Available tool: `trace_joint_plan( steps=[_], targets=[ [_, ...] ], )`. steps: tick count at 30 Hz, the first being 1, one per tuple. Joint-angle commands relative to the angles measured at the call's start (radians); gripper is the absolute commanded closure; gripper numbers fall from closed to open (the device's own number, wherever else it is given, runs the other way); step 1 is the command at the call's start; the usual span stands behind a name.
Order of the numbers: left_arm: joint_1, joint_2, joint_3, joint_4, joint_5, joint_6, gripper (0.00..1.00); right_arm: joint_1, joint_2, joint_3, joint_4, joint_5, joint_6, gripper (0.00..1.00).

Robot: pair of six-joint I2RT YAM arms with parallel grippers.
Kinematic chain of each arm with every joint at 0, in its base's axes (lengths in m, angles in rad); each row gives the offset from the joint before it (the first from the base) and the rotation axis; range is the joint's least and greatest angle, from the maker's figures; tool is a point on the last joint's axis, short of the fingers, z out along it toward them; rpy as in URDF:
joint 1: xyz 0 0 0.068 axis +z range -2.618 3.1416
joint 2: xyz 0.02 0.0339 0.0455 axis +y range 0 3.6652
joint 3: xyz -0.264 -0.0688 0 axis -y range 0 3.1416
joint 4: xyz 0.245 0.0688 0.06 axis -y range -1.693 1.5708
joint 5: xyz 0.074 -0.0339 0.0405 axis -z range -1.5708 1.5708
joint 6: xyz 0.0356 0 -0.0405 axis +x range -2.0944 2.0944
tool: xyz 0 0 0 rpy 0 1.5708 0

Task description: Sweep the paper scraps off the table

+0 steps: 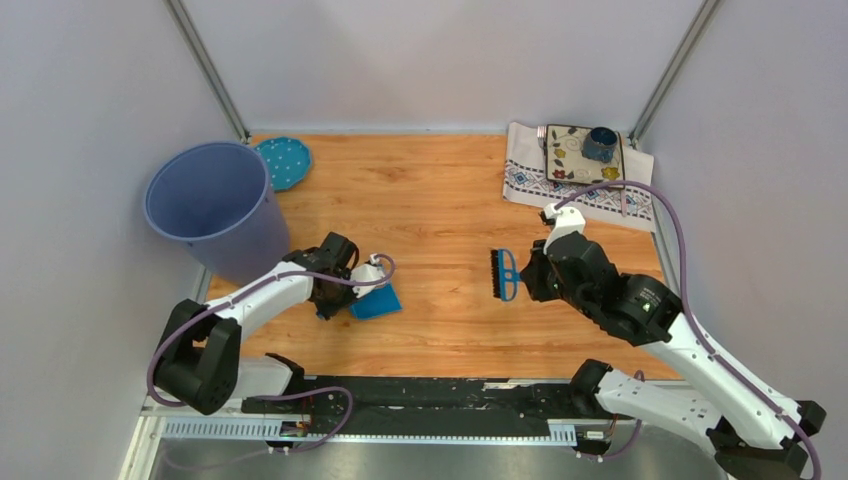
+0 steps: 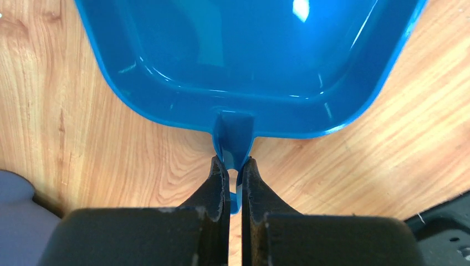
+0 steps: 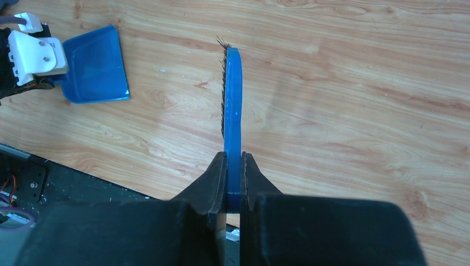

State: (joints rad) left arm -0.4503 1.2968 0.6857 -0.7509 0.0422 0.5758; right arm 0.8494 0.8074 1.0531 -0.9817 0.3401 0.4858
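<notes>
My left gripper is shut on the handle of a blue dustpan, which lies on the wood-grain table at front left; seen from above, the dustpan lies just right of the left gripper. My right gripper is shut on a blue brush with dark bristles, held above the table's middle; from above the brush sticks out left of the right gripper. No paper scraps show in any view; the dustpan looks empty.
A large blue-grey bin stands at the left edge, with a teal dotted plate behind it. At back right lies a patterned white cloth bearing a floral mat and a dark blue cup. Grey walls border the table; a black rail runs along the front.
</notes>
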Motion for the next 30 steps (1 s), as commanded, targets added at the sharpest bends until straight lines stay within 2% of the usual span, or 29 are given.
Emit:
trace_joint_plan(
  steps=[1, 5, 6, 9, 12, 14, 15, 18, 22, 23, 25, 26, 30],
  targets=[
    [-0.005, -0.008, -0.052, 0.139, -0.038, -0.016, 1.00, -0.001, 0.009, 0.007, 0.044, -0.015, 0.007, 1.00],
    [-0.005, 0.006, -0.063, 0.145, -0.038, -0.007, 0.89, -0.001, 0.036, 0.022, 0.055, -0.021, -0.007, 1.00],
    [-0.005, 0.001, -0.061, 0.139, -0.035, -0.002, 0.78, -0.001, 0.045, 0.027, 0.057, -0.023, -0.016, 1.00],
    [-0.005, -0.031, -0.037, 0.104, 0.016, -0.001, 0.54, 0.000, 0.104, 0.060, 0.078, -0.023, -0.038, 1.00],
    [-0.004, -0.086, 0.029, 0.052, 0.051, -0.017, 0.49, 0.023, 0.200, 0.112, 0.115, -0.032, -0.078, 1.00],
    [-0.004, -0.122, 0.086, 0.025, 0.056, -0.028, 0.42, 0.091, 0.260, 0.139, 0.159, -0.006, -0.119, 1.00],
    [-0.004, -0.164, 0.100, 0.004, 0.058, -0.039, 0.35, 0.118, 0.316, 0.151, 0.175, 0.047, -0.136, 1.00],
    [-0.001, -0.253, 0.155, -0.042, 0.056, -0.065, 0.25, 0.232, 0.407, 0.206, 0.239, 0.185, -0.220, 1.00],
    [0.057, -0.355, 0.231, -0.077, 0.045, -0.137, 0.22, 0.324, 0.545, 0.240, 0.357, 0.325, -0.312, 1.00],
    [0.106, -0.378, 0.235, -0.077, 0.051, -0.151, 0.22, 0.339, 0.564, 0.231, 0.436, 0.341, -0.335, 1.00],
    [0.183, -0.450, 0.218, -0.058, 0.053, -0.182, 0.21, 0.400, 0.617, 0.219, 0.526, 0.352, -0.416, 1.00],
    [0.203, -0.474, 0.206, -0.050, 0.050, -0.188, 0.21, 0.422, 0.636, 0.203, 0.616, 0.349, -0.443, 1.00],
    [0.255, -0.583, 0.135, -0.009, -0.005, -0.208, 0.18, 0.520, 0.780, 0.214, 0.758, 0.444, -0.640, 1.00]
  ],
)
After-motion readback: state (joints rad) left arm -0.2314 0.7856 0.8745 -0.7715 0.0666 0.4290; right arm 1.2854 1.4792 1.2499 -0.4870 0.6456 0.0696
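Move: The left hand, fingers shut on the handle, holds the dustpan at table level, its middle about 7 cm to the right and 2 cm ahead of this hand. The bin stands some 13 cm ahead and 18 cm to the left, the dotted plate about 34 cm ahead and 13 cm left. From the right hand, which holds the brush high, the dustpan is roughly 24 cm to the left, 3 cm ahead and 22 cm below. The left hand eases the dustpan forward and down about a centimetre, opens its fingers wide off the handle, then climbs some 17 cm clear of it and a few centimetres forward, tilting so the fingers swing from straight down towards forward. Meanwhile the right hand keeps its grip on the brush and, slow at first, carries it about 20 cm left towards the dustpan, slightly forward and down but still well above the table, the wrist rolling some 40 degrees with its left side dipping. ##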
